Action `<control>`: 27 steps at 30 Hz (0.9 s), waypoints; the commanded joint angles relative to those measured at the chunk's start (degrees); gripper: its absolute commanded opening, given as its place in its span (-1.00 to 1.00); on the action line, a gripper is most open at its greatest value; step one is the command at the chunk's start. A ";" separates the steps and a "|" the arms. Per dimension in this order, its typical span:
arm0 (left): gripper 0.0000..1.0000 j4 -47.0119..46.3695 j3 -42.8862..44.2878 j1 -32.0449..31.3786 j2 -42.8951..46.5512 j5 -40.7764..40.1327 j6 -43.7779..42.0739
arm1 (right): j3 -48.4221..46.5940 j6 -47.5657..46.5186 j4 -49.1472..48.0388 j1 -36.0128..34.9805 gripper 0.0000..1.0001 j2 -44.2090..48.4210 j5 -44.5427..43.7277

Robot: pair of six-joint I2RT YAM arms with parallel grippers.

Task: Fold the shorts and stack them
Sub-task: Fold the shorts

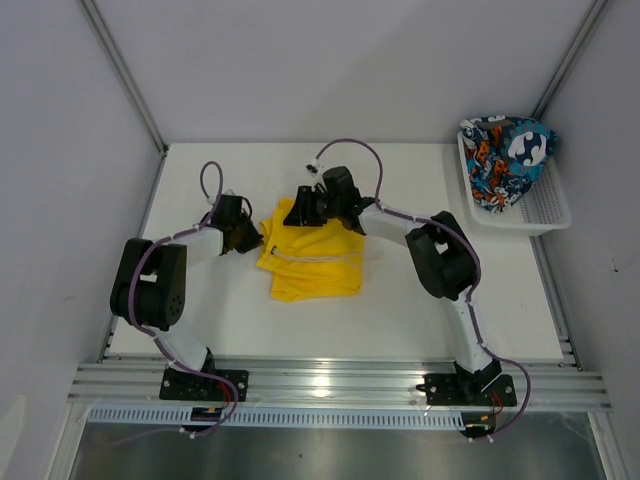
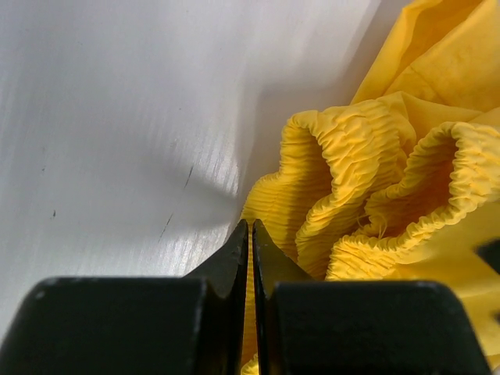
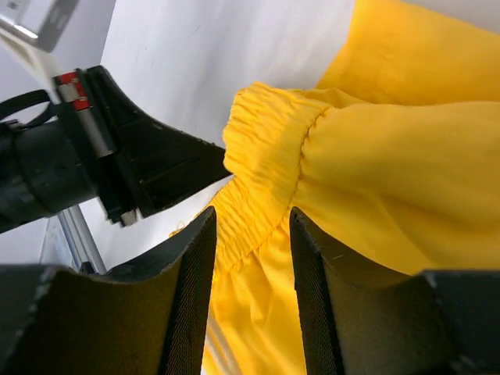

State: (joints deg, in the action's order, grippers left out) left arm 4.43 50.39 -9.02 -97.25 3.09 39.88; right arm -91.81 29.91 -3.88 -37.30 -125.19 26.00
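Note:
The yellow shorts [image 1: 310,262] lie folded in the middle of the table, their gathered waistband [image 2: 367,187] bunched up at the left end. My left gripper [image 1: 252,238] [image 2: 250,228] is shut on a thin edge of that waistband; yellow cloth shows in the slit between its jaws. My right gripper [image 1: 300,212] [image 3: 251,223] is open at the shorts' far edge, with the waistband [image 3: 262,156] below its empty fingers. The left gripper [image 3: 148,164] faces it closely. The printed shorts [image 1: 508,158] sit crumpled in the basket.
A white mesh basket [image 1: 545,212] stands at the table's far right corner. Grey walls close in the table on the left, back and right. A metal rail [image 1: 330,385] runs along the near edge by the arm bases.

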 commanded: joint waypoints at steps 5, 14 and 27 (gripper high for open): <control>-0.90 -3.02 2.52 0.31 -1.09 0.86 -1.38 | -5.22 4.19 -4.82 -3.83 -0.14 -10.68 5.20; -0.90 -3.99 2.87 0.23 -2.50 2.18 -1.21 | 1.01 9.11 -16.68 -4.36 -0.14 -8.77 9.51; -0.89 -0.92 10.51 0.23 -5.66 4.29 -4.45 | 7.17 2.72 -10.20 1.35 0.37 7.31 7.67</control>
State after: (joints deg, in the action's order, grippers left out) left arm 3.70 56.62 -8.56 -102.00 5.58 38.13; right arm -85.17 36.88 -17.04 -38.17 -124.40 34.44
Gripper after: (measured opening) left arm 0.050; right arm 0.663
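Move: The shorts' gathered waistband lies about 6 cm left of the right gripper, 3 cm back and 7 cm below; the white drawstring's middle is some 5 cm to that gripper's right, 9 cm back and 8 cm below. From the left gripper, the waistband is about 2 cm right, level fore and aft, and 1 cm below; the drawstring is 13 cm right and 4 cm back. Dip the right gripper about 5 cm down and nearly as far left, easing back, to the waistband beside the left fingertips; pause low, then lift roughly 6 cm, drifting right and spreading the fingers wider. Keep the left gripper shut at the waistband's edge, then slide it some 3 cm forward with a slight rise at the end. ##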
